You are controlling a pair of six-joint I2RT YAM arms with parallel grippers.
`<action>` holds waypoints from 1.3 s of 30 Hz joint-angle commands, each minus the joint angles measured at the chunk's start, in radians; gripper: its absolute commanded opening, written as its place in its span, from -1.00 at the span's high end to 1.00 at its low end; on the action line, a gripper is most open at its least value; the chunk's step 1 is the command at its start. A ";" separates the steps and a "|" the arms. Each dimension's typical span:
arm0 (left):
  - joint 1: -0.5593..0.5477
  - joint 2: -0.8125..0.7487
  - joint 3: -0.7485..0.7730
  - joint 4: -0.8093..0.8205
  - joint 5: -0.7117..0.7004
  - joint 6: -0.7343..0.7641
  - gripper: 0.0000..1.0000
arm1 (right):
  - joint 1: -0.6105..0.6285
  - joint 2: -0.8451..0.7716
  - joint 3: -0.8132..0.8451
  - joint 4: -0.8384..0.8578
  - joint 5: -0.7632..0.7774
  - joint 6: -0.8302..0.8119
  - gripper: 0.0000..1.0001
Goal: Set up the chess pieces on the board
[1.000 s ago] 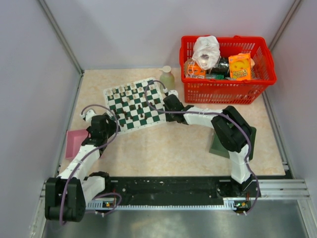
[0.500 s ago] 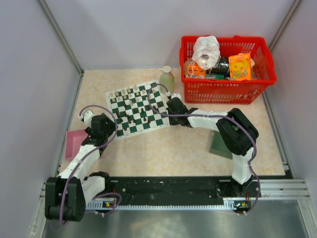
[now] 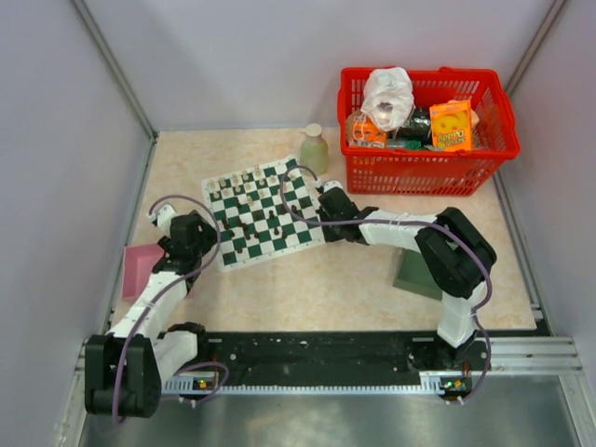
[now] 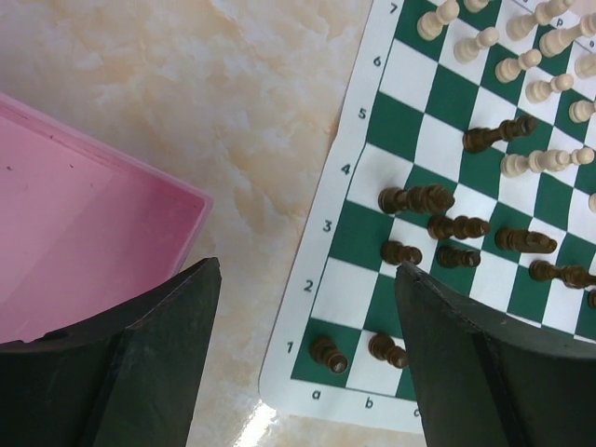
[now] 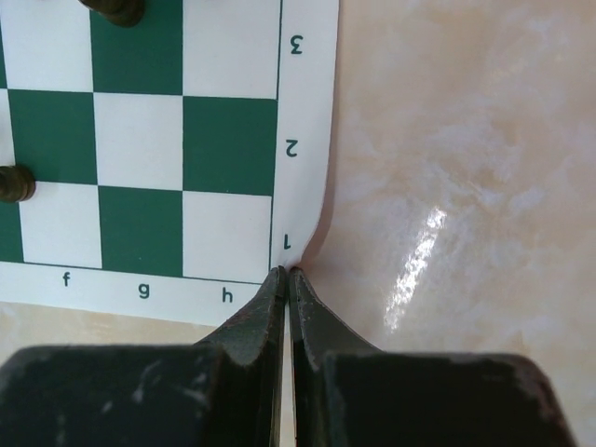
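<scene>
The board (image 3: 264, 212), a green and white checked mat, lies slanted on the table. Dark chess pieces (image 4: 416, 198) stand or lie on its near ranks, with cream chess pieces (image 4: 521, 65) further back. My right gripper (image 3: 328, 233) is shut on the board's corner (image 5: 300, 244) by square h1, and the mat curls up slightly at the pinch (image 5: 287, 272). My left gripper (image 4: 305, 279) is open and empty, low over the opposite a1 corner. A dark piece (image 4: 328, 355) stands on a1.
A pink tray (image 3: 140, 268) sits just left of the left gripper, its rim (image 4: 140, 172) close to the left finger. A red basket (image 3: 424, 130) of packets stands at the back right, a pale bottle (image 3: 314, 147) behind the board, a dark green tray (image 3: 414, 275) under the right arm.
The right gripper has dragged the board to the right and turned it slightly, pieces riding along. The left arm has stayed in place, still open.
</scene>
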 commanded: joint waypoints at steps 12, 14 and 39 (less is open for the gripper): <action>0.007 -0.020 0.052 0.014 -0.001 0.053 -0.65 | 0.013 -0.124 -0.132 -0.081 -0.052 -0.036 1.00; 0.007 -0.023 0.054 0.015 0.002 0.056 -0.65 | 0.013 -0.139 -0.152 -0.083 -0.055 -0.033 1.00; 0.008 -0.055 0.061 0.003 0.013 0.097 -0.68 | 0.019 -0.251 -0.336 -0.126 -0.113 0.020 1.00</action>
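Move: The right hand's closed fingers already pinch the chessboard's near right corner just above the table; the board's middle lies about 19 cm to the left and 9 cm ahead. The nearest dark pieces stand roughly 13 cm left and 2 cm ahead, and 10 cm left and 9 cm ahead. The green tray's middle is some 32 cm right and 9 cm back. From the left hand, the board's middle is about 20 cm right, 9 cm ahead and 6 cm below. Still pinching the slightly raised corner of the board beside h1, the right hand drags the board over the table back towards the robot's base, about 7 cm, and some 4 cm to the right with it, at a steady pace and almost level. The fingers stay shut; the wrist barely turns. ##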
